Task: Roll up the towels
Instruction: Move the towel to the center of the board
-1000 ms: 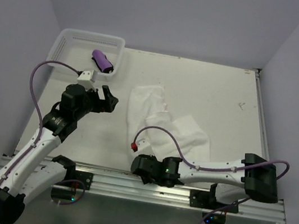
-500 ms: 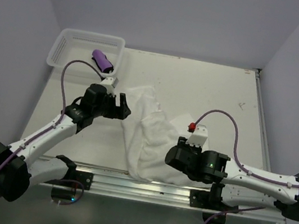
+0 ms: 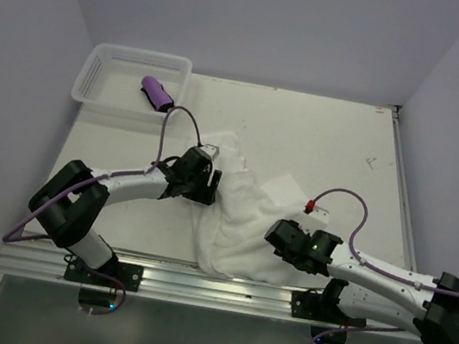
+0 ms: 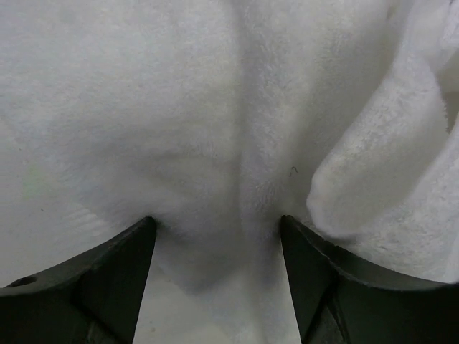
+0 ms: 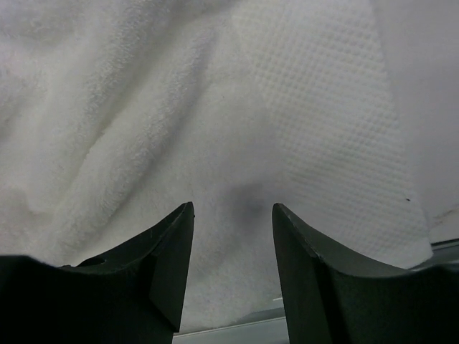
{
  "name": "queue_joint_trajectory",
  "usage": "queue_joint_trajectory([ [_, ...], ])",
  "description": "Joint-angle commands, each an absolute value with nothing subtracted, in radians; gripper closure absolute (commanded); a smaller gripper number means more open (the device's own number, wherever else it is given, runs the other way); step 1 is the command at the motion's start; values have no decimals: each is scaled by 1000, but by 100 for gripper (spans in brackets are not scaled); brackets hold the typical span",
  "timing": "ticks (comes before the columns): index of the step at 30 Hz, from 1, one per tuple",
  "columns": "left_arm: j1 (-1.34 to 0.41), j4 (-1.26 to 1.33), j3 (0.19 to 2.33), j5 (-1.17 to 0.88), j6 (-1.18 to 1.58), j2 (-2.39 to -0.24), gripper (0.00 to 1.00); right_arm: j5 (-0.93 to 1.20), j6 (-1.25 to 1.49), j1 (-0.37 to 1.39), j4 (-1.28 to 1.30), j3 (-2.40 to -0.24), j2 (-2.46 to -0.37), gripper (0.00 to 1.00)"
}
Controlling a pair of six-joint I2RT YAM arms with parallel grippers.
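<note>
The large white towel (image 3: 244,218) lies crumpled across the middle of the table, reaching its front edge. My left gripper (image 3: 206,189) is at the towel's left edge; in the left wrist view the left gripper (image 4: 217,223) is open, jaws wide, both tips pressed into the white towel (image 4: 215,129). My right gripper (image 3: 277,235) rests low on the towel's right part; the right wrist view shows the right gripper (image 5: 233,206) open over the white towel (image 5: 143,107) near its front hem. The small purple towel (image 3: 157,93) lies rolled in the basket.
The white mesh basket (image 3: 97,71) stands at the table's back left corner. A metal rail (image 3: 220,286) runs along the front edge, right under the towel's hem. Bare tabletop (image 3: 340,137) lies behind and to the right of the towel.
The left arm swung from near the basket down to the towel's left edge. The right arm moved from the towel's front left to its right side, its jaws opened, and the towel bunched toward the front.
</note>
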State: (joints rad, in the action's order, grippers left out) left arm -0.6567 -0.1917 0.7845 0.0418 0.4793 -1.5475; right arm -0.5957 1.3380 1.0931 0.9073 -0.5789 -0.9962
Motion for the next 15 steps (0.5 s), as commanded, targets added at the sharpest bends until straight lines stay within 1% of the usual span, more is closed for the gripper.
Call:
queue_joint_trajectory([
  [1,-664,-132,841,95,453,-1577,28,-406,1258,990,616,-513,-1075,48],
  [3,-666,-141,851,104,446,-1600,32,-362,1223,954,550,-499,-1141,49],
  [5,-664,-146,853,103,451,-1626,44,-300,1200,898,483,-500,-1181,51],
  [6,-666,-150,847,116,457,-1628,53,-279,1172,875,463,-502,-1202,55],
  [7,-666,-149,839,126,465,-1617,68,-259,1161,832,428,-503,-1235,60],
  [8,-664,-140,828,127,472,-1609,74,-224,1132,809,411,-503,-1255,71],
  [9,-663,-141,813,143,477,-1602,81,-201,1117,781,399,-506,-1270,76],
  [10,-660,-147,807,156,486,-1588,96,-178,1102,720,376,-517,-1307,77],
  [11,-655,-162,801,170,504,-1577,100,-160,1083,688,367,-525,-1324,79],
  [12,-646,-167,781,188,512,-1565,100,-131,1047,655,364,-535,-1339,86],
  [14,-624,-157,749,196,549,-1499,100,-114,993,565,367,-584,-1385,96],
  [15,-617,-147,703,201,564,-1429,100,-107,974,510,368,-627,-1403,98],
])
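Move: The white towel lies under both hands: its left side is right beneath the left fingers, about 1 cm down and 1 cm ahead, with its far end roughly 16 cm ahead and 3 cm right. From the right hand, the near-right part to be gripped lies about 2 cm ahead, 2 cm left and 5 cm below. The metal rail at the table's near edge runs some 8 cm back from it, neither left nor right. The towel's near-right part is pinched by the right hand, which drops about 4 cm onto it, then sweeps some 7 cm forward and a little left, low over the table, closing as it goes and tilting roughly 20 degrees. Meanwhile the left fingers shut from wide open on the towel's left side, that hand easing just 1–2 cm forward, then slightly left. ##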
